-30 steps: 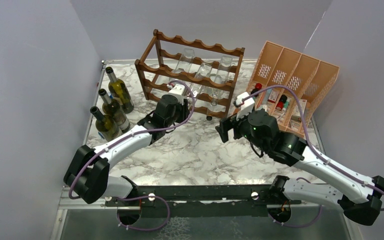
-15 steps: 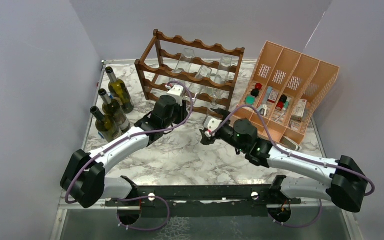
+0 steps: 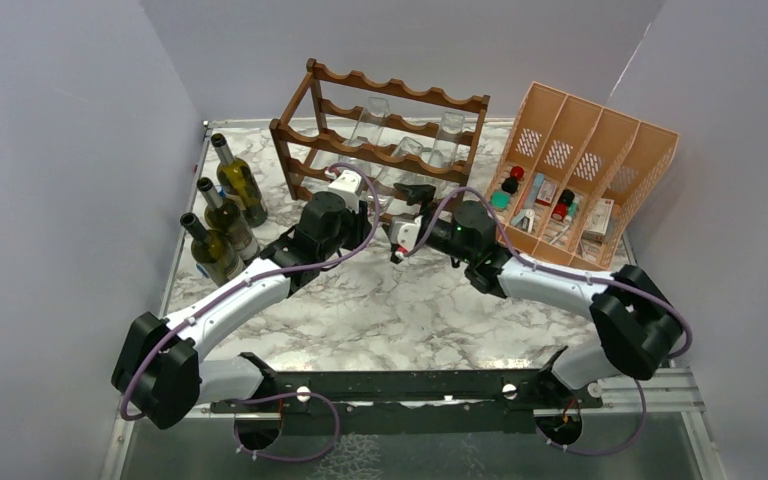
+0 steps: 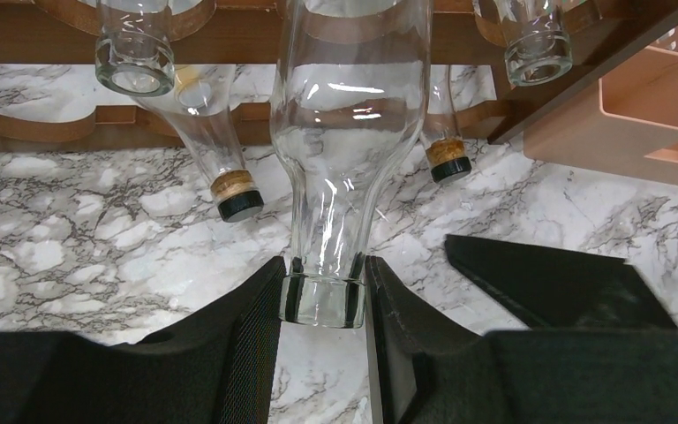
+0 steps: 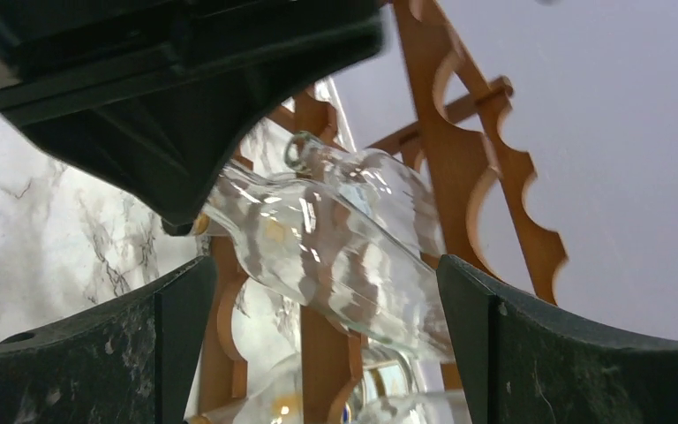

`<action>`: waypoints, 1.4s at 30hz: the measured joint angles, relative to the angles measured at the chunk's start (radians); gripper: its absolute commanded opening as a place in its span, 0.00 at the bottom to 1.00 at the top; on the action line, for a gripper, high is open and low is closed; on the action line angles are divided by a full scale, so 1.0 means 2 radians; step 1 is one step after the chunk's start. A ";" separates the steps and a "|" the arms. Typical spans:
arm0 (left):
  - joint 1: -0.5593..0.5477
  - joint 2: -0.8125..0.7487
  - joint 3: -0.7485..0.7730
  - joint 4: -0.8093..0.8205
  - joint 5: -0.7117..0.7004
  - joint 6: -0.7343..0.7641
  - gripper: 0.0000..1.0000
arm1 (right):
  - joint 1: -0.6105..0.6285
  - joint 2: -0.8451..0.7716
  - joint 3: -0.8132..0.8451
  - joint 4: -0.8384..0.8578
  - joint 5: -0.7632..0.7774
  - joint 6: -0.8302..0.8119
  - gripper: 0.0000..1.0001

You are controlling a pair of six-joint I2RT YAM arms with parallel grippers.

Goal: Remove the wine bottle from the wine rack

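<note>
The wine rack (image 3: 397, 92) is dark brown wood with wavy rails and stands at the back middle of the marble table. A clear glass wine bottle (image 4: 344, 132) slopes out of a lower tier, mouth towards me. My left gripper (image 4: 322, 300) is shut on its neck just behind the lip. In the top view the left gripper (image 3: 360, 200) sits at the rack's front. My right gripper (image 3: 415, 200) is beside it on the right. In the right wrist view the right gripper (image 5: 325, 265) is open, and the wine bottle's body (image 5: 335, 256) lies ahead of its fingers, apart from the left one.
Other clear bottles (image 4: 229, 168) lie in the rack, two with corks. Three dark green bottles (image 3: 225, 205) stand at the left edge of the table. A peach-orange divided organiser (image 3: 585, 160) with small items leans at the right, close to the rack's end post.
The right arm has swung left from in front of the organiser to the rack, bringing its open jaws towards the bottle's body. The left gripper has stayed shut on the neck.
</note>
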 measured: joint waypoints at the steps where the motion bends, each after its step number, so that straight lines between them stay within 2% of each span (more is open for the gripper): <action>1: 0.000 0.000 0.000 -0.001 0.001 -0.001 0.00 | 0.000 0.010 0.000 0.009 -0.007 -0.012 0.97; 11: 0.001 -0.017 0.000 -0.027 0.003 -0.005 0.00 | 0.001 0.099 0.022 0.036 -0.027 -0.089 0.98; 23: 0.001 -0.028 0.000 -0.043 0.006 -0.017 0.00 | 0.001 0.211 0.061 0.160 -0.006 -0.161 0.90; 26: 0.002 -0.037 0.000 -0.048 0.006 -0.019 0.00 | 0.001 0.221 0.061 0.183 0.001 -0.170 0.83; 31: 0.002 -0.043 0.000 -0.056 0.006 -0.019 0.00 | 0.001 0.231 0.065 0.214 0.012 -0.187 0.77; 35: 0.003 -0.045 0.000 -0.056 0.007 -0.021 0.00 | 0.001 0.233 0.065 0.214 0.014 -0.195 0.63; 38: 0.004 -0.049 0.001 -0.054 0.007 -0.022 0.00 | 0.001 0.233 0.065 0.212 0.014 -0.201 0.56; 40: 0.004 -0.050 0.003 -0.056 0.007 -0.024 0.05 | 0.001 0.233 0.065 0.213 0.013 -0.200 0.51; 42: 0.004 -0.051 0.004 -0.059 0.007 -0.025 0.20 | 0.003 0.231 0.064 0.211 0.013 -0.200 0.44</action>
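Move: The left hand already pinches the clear bottle by its mouth; the bottle's middle lies about 10 cm ahead of that hand, 4 cm to its right and slightly above it. From the open right hand, the bottle's middle is roughly 9 cm ahead, 2 cm left and 5 cm below. On the rack, both also some 5 cm below the right hand, another clear bottle lies about 15 cm ahead and 8 cm right, and a third 16 cm ahead and 6 cm left. The right hand drops about 5 cm, then reaches some 6 cm forward and 4–5 cm left to bring its open fingers around the clear bottle just beyond the left hand, its forward side tipping up by some 20 to 25 degrees; there it stops and closes until both fingers grip the glass, a touch that begins here. Meanwhile the left hand keeps its pinch on the bottle's mouth and eases it back about 2 cm, rising 1 to 2 cm and drifting slightly left. ##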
